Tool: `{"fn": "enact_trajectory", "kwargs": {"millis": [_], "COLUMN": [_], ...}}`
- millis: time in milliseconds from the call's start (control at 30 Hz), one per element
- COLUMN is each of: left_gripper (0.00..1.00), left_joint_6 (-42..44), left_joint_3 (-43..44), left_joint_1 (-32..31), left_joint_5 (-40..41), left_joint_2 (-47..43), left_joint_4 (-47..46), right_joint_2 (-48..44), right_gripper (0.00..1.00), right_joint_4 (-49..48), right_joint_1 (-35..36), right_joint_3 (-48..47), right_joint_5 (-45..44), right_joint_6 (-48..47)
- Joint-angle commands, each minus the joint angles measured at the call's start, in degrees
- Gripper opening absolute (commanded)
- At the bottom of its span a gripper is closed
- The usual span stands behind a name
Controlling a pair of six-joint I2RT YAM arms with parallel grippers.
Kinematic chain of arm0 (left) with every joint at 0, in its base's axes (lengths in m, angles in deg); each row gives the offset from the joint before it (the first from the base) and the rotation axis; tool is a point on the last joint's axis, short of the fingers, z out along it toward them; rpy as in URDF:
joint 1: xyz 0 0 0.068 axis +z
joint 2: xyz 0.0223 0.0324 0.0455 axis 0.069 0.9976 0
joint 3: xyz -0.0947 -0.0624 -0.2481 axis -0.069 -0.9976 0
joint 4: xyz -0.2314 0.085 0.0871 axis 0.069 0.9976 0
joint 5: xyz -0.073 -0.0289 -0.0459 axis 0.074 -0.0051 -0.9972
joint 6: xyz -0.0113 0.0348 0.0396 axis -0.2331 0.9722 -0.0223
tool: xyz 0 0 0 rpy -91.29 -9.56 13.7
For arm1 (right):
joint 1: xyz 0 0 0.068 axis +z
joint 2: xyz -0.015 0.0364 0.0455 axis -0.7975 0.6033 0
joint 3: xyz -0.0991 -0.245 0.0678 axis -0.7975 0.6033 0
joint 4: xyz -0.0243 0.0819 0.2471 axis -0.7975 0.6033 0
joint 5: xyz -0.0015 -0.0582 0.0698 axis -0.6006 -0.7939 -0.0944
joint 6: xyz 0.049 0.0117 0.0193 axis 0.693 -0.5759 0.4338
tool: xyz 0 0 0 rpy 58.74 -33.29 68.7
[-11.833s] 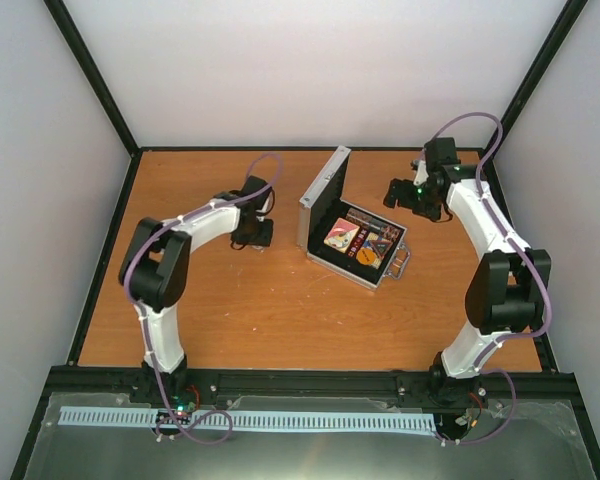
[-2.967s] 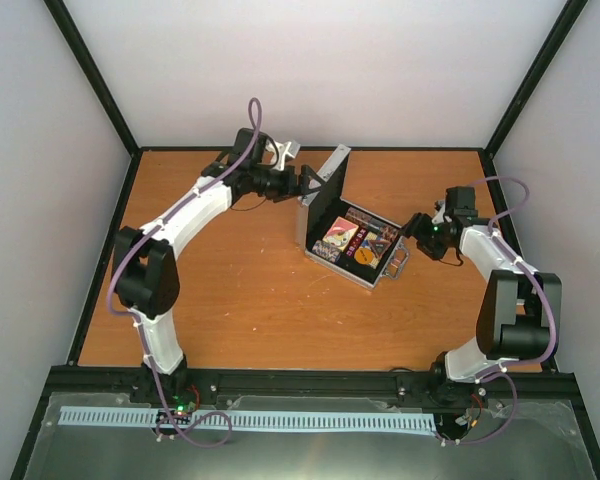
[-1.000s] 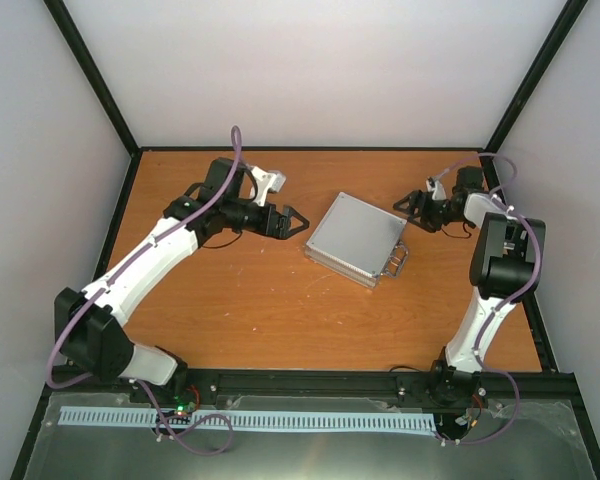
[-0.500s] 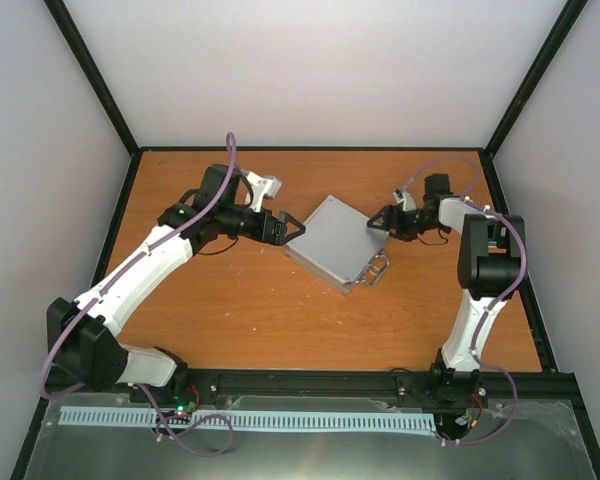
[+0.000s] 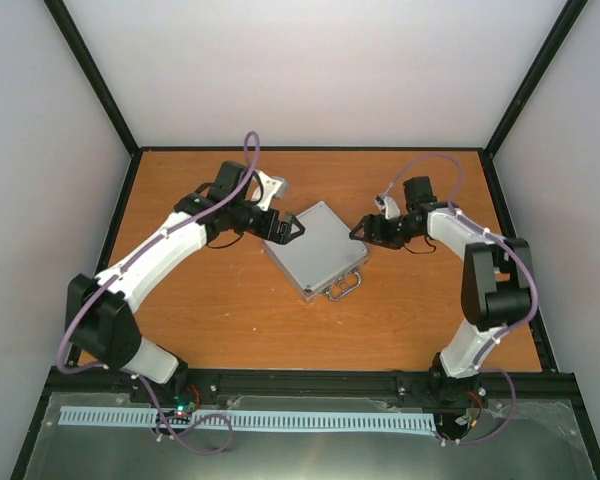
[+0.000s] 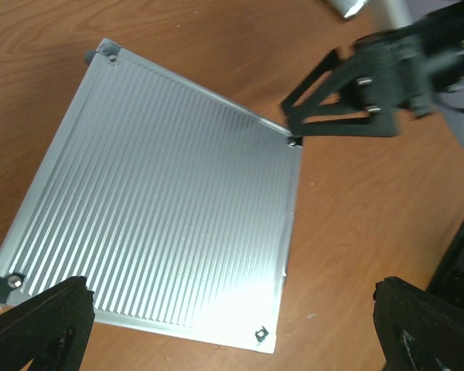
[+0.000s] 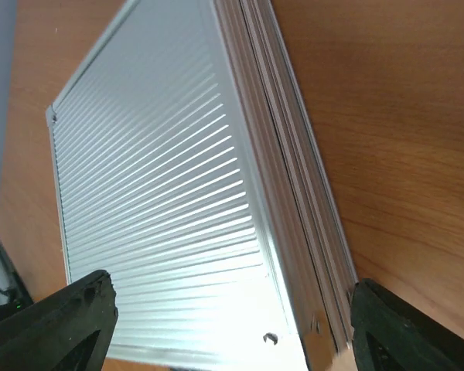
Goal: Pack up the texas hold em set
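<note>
The silver ribbed case [image 5: 315,250] of the texas hold em set lies shut and flat on the table, its handle [image 5: 345,285] facing the near side. Chips, cards and other pieces are hidden inside. My left gripper [image 5: 285,232] hovers open at the case's left corner; in the left wrist view the lid [image 6: 170,224] fills the space ahead and my left gripper [image 6: 232,332] has its fingers spread wide. My right gripper [image 5: 365,232] is open at the right corner. The right wrist view shows that corner [image 7: 294,332] between the jaws of my right gripper [image 7: 232,332]. The right gripper [image 6: 356,97] shows in the left wrist view, one tip at the corner.
The orange wooden table [image 5: 230,320] is ringed by a black frame and white walls. Both arm bases sit on the black rail [image 5: 310,385] at the near edge.
Over the last second the shut case has slid left and towards the near edge, turning as it went. My right gripper followed it leftwards, and the left gripper stayed at its left corner.
</note>
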Motion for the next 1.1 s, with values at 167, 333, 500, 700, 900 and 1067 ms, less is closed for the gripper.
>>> {"fn": "enact_trajectory", "kwargs": {"millis": [167, 333, 500, 700, 900, 1067], "left_gripper": [1.00, 1.00, 1.00, 1.00, 1.00, 1.00], "left_joint_6": [14.8, 19.3, 22.7, 24.7, 24.8, 25.8], "left_joint_3": [10.5, 12.5, 13.0, 15.1, 16.2, 12.6], "left_joint_1": [2.6, 6.6, 7.9, 7.9, 7.9, 7.9], "left_joint_5": [-0.7, -4.3, -6.2, -7.4, -10.0, -10.1], "left_joint_2": [13.7, 20.1, 25.7, 33.0, 36.4, 35.6], "left_joint_4": [0.8, -0.1, -3.3, -4.8, -5.6, -7.5], "right_joint_2": [-21.6, -30.0, -32.5, -28.4, -19.1, -16.6], "right_gripper": [0.84, 0.85, 0.86, 0.87, 0.84, 0.83], "right_joint_4": [-1.8, -6.0, -13.2, -19.0, -22.9, -24.2], "right_joint_1": [-0.4, 3.2, 8.5, 12.1, 12.9, 13.5], "right_joint_3": [15.7, 24.2, 28.4, 26.6, 24.5, 25.3], "right_joint_5": [-6.4, -6.3, -7.1, -7.1, -4.0, -4.3], "right_joint_6": [8.9, 13.2, 16.5, 15.2, 11.9, 11.5]}}
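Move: The closed case lies some 7 cm ahead of the left hand, about 5 cm to its right and 20 cm below. From the right hand, already beside the case's far right side, the handle is some 10 cm back, 3 cm to the left and 6 cm lower; the middle of the case is about 1 cm back and 10 cm to the left, at a similar depth. Left hand sinks some 15 cm, forward over the hinge side; right draws back 9 cm towards the handle. ##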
